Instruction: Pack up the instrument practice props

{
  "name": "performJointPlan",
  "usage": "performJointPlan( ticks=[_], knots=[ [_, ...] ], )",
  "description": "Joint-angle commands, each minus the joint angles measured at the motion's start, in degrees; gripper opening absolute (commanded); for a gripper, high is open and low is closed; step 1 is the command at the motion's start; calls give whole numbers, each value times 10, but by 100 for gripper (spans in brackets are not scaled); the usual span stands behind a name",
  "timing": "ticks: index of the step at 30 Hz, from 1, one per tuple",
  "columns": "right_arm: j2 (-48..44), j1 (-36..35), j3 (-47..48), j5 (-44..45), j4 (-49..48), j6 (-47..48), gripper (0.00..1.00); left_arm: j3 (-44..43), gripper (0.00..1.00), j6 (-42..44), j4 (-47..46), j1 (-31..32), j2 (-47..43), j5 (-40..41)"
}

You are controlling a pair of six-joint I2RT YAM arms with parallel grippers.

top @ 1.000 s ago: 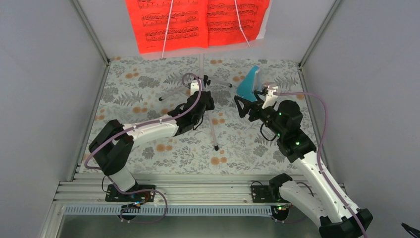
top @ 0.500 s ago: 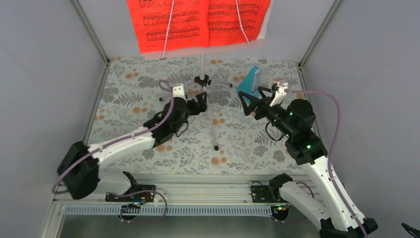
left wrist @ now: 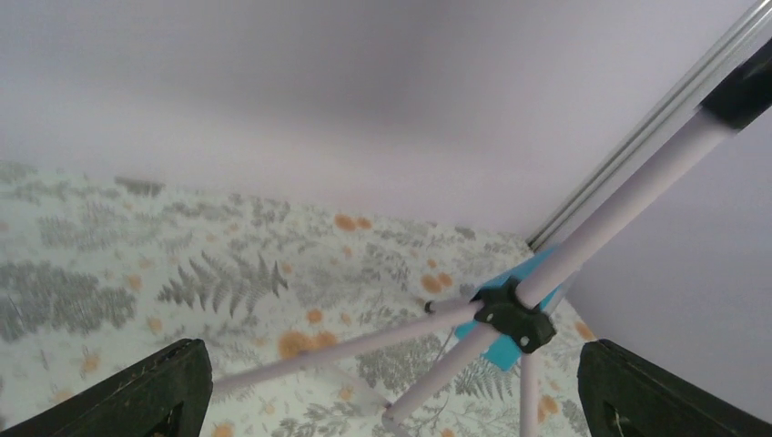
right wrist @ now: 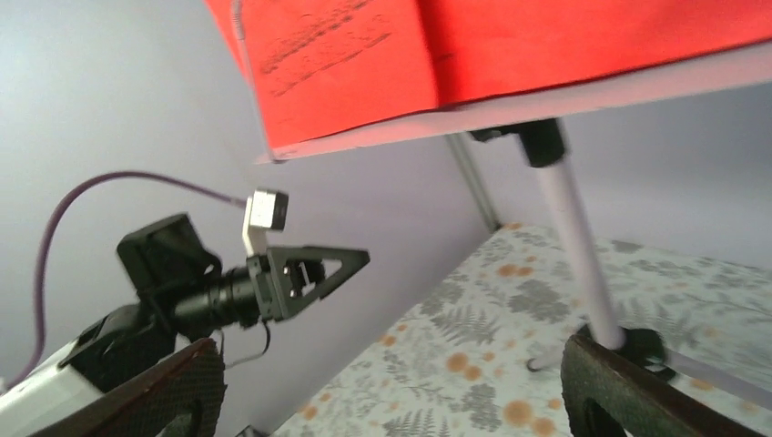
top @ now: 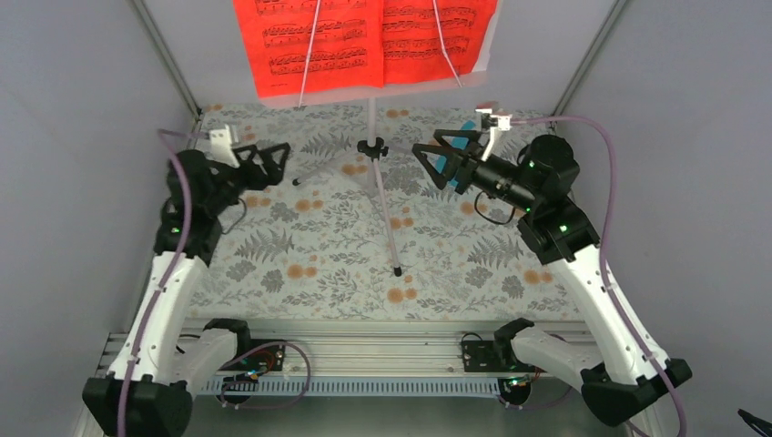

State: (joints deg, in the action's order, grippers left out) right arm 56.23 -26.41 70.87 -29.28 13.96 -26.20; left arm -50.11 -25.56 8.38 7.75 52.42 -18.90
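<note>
The silver music stand stands at the back of the table, its tripod hub (top: 371,146) low on the pole (right wrist: 573,246). Two red sheets of music (top: 364,41) rest on its pale desk (right wrist: 583,91). The turquoise metronome (top: 444,164) is mostly hidden under my right gripper (top: 423,159), and it peeks out behind the hub (left wrist: 514,314) as a blue patch (left wrist: 501,350). The right gripper (right wrist: 391,391) is open, pointing left at the pole, with nothing between its fingers. My left gripper (top: 276,162) is open at the far left, clear of the tripod legs, and empty (left wrist: 391,401).
Grey walls with metal corner posts (top: 168,55) close in the floral table (top: 309,264) on three sides. One tripod leg (top: 390,228) reaches toward the near edge, another (top: 319,168) points at the left gripper. A metal rail (top: 364,350) carries both arm bases.
The left gripper opened, let go near the tripod hub and pulled back to the far left. The right gripper rose and swung left, over the metronome.
</note>
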Motion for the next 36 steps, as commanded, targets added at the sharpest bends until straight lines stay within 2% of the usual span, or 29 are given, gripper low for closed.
performJointPlan(
  ticks=[1,3,7,11,17,22,29,36],
  knots=[
    [30,-37,58,-52,-24,-26,87,-94,99,49,90,-113,1,-241],
    [42,-54,76,-49,-26,-26,87,-129,98,45,94,-146,6,-294],
    [68,-79,110,-48,-32,-30,86,-211,97,26,106,-161,29,-351],
    [91,-101,141,-41,-35,-33,85,-274,97,-8,95,-162,46,-361],
    [107,-118,149,-38,-53,-39,85,-356,95,-10,125,-162,83,-346],
    [106,-127,144,-33,-53,-35,85,-414,83,-11,158,-161,127,-351],
    [110,-133,137,-32,-60,-33,85,-455,74,5,200,-159,166,-361],
    [112,-137,130,-36,-65,-31,85,-459,60,15,206,-134,175,-362]
  ],
)
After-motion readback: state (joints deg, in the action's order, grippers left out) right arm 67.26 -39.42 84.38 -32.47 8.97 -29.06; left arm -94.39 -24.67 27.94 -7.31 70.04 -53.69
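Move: The lower left corner of the music stand's desk lies about 14 cm above the left hand, some 2 cm ahead and 2 cm right. The left page holder's foot is roughly 7 cm farther right along the desk's edge. From the right hand that corner lies about 29 cm left, 6 cm ahead and 2 cm up; the right page holder's foot is some 10 cm ahead, 6 cm right and 2 cm up. Left hand rises some 18 cm towards the desk's lower left corner, partly closing; right goes 8 cm left, rising. ##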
